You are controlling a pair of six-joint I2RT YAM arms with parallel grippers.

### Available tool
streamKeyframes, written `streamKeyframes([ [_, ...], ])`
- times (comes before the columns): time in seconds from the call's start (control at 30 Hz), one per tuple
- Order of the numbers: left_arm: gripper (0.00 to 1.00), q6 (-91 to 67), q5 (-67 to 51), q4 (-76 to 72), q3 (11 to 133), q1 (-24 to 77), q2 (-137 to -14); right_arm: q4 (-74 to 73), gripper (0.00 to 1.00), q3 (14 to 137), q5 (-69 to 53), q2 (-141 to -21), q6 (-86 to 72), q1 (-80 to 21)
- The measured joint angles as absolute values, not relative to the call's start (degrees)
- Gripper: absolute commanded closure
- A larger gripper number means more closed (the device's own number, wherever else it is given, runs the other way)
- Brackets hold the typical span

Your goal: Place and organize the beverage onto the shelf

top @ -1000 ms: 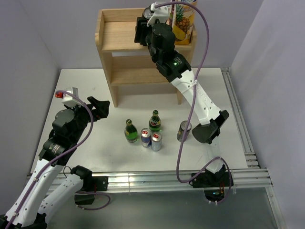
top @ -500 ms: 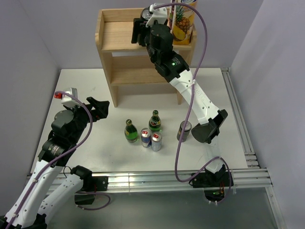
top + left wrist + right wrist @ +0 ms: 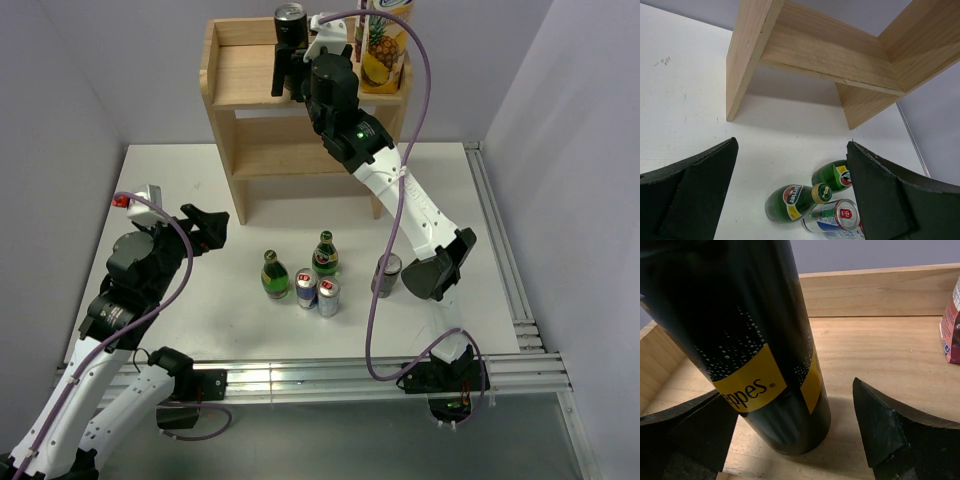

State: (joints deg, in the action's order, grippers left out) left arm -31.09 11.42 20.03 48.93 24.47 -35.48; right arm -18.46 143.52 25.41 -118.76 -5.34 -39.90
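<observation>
One tall black can with yellow marks stands upright on the top tier of the wooden shelf. My right gripper is open, its fingers on either side of the can's base, with a gap on the right side. On the table stand two green bottles, two blue-and-silver cans and the second black can. My left gripper is open and empty, left of this group. The left wrist view shows a bottle and a blue-and-silver can below its fingers.
A pineapple juice carton stands at the right end of the top tier, and its edge shows in the right wrist view. The shelf's lower tier holds nothing I can see. Metal rails run along the table's right and near edges.
The right gripper has moved left along the top tier with the black can. The can now stands in plain view on the shelf with the jaws apart. The left arm has not moved.
</observation>
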Motion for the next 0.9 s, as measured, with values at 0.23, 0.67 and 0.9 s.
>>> streamKeyframes([
  [0.23, 0.03, -31.1, 11.4, 20.0, 48.9, 24.5, -35.5, -18.4, 0.04, 142.4, 25.5, -118.8, -5.9, -39.9],
  [0.67, 0.03, -31.1, 11.4, 20.1, 48.9, 24.5, -35.5, -15.4, 0.25, 139.3, 26.0, -118.7, -5.9, -40.2],
  [0.9, 0.03, -31.1, 11.5, 20.1, 48.9, 24.5, -35.5, -14.0, 0.43, 139.7, 26.1, -119.5, -6.1, -40.9],
])
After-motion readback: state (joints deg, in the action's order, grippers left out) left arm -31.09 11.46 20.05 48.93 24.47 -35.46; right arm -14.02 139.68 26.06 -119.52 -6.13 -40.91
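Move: The black Schweppes can already stands on the top shelf between the right hand's open fingers, its middle about 2 cm ahead, 1 cm left and 3 cm above. Some 16 cm to that hand's right and 2 cm ahead is the pineapple carton; the pink carton is roughly 14 cm right and 8 cm ahead. From the left hand, the can lies about 25 cm forward, 16 cm right and 20 cm up. The Schweppes can is taken hold of again low on its body: the right hand, still wide open, first sinks about 2 cm beside it, easing slightly forward. Then it stays at that height and slides left a good centimetre while its fingers close and pinch the can from both sides. ##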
